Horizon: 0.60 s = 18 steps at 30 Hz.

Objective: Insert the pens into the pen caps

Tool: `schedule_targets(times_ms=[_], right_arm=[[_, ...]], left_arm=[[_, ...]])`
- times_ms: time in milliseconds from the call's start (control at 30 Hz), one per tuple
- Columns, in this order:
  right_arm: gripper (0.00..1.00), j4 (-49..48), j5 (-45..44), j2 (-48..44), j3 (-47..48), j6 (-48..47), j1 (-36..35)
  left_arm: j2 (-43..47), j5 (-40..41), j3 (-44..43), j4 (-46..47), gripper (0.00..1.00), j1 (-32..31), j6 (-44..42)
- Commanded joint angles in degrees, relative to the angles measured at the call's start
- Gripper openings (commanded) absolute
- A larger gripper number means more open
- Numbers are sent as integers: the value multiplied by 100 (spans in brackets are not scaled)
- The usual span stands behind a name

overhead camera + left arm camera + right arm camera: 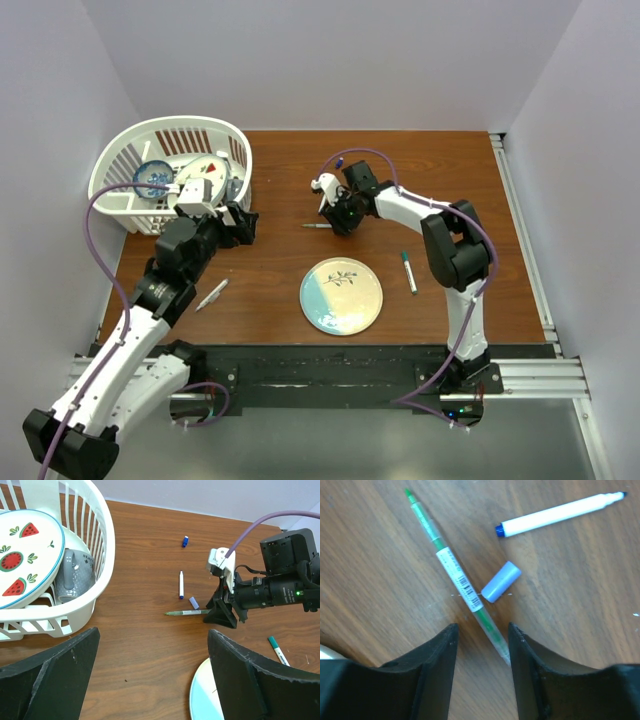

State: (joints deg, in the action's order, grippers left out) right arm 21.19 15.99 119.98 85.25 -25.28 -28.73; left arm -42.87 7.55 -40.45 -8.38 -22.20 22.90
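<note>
A clear pen with green ink (pixel 455 575) lies on the wooden table, also seen from the left wrist (pixel 187 612) and from above (pixel 318 226). My right gripper (pixel 482 630) is low over the pen's back end. Its jaws stand apart on either side of the barrel and are closing. A purple cap (pixel 501 581) lies against that pen. A white pen with a blue tip (pixel 560 512) lies just beyond. A blue cap (pixel 185 541) sits farther back. My left gripper (pixel 152 632) hangs wide open and empty beside the basket.
A white basket (pixel 180 122) with a watermelon plate and a grey mug stands at the back left. A round plate (pixel 325 310) lies front centre. A teal-capped pen (pixel 409 270) lies right of the plate. A thin grey pen (pixel 212 295) lies near my left arm.
</note>
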Motion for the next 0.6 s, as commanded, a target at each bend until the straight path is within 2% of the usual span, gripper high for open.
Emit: schedule_targets(times_ms=[0,67,233,400,433,567], right_arm=[[42,280,-314,-1,141,-231,-159],[35,298,-464,-54,9,-250,-308],[25,351,-492,-396,-297,-144,-572],[13,-88,-614,-722,-843,162,-704],[8,-271,-667,-792,-1000,233,-713],[1,-738,-1054,-1038,-1282,488,-941]], left_arm=[[112,124,-60,205,95,31,-154],[139,115,-51,223,95,31,-162],[104,71,-51,232,95,31,-189],[103,124,-60,153,93,31,-136],[112,115,-60,144,93,31,-136],[253,97,-7,179,91,31,-119]])
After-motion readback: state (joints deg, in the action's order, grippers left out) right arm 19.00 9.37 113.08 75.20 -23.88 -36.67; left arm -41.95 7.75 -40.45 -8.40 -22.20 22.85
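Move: The green pen lies under my half-open right fingers, crosswise with its tip to my left; its middle is about 4 cm left of that hand, level ahead, roughly 1 cm below, so I straddle its rear part. The small blue cap is some 2 cm ahead and 3 cm left, the white pen 7 cm ahead and 5 cm left, the plate's middle about 17 cm straight back. From my raised left hand the green pen is about 13 cm ahead, 20 cm right and 24 cm down. I close my right fingers almost shut, pinching the green pen near its rear end, and draw that hand back about 6 cm towards the plate and some 2 cm left. I stay low over the table, fingers still slanting down, the wrist hardly turning, so the rear of the pen is dragged back. ##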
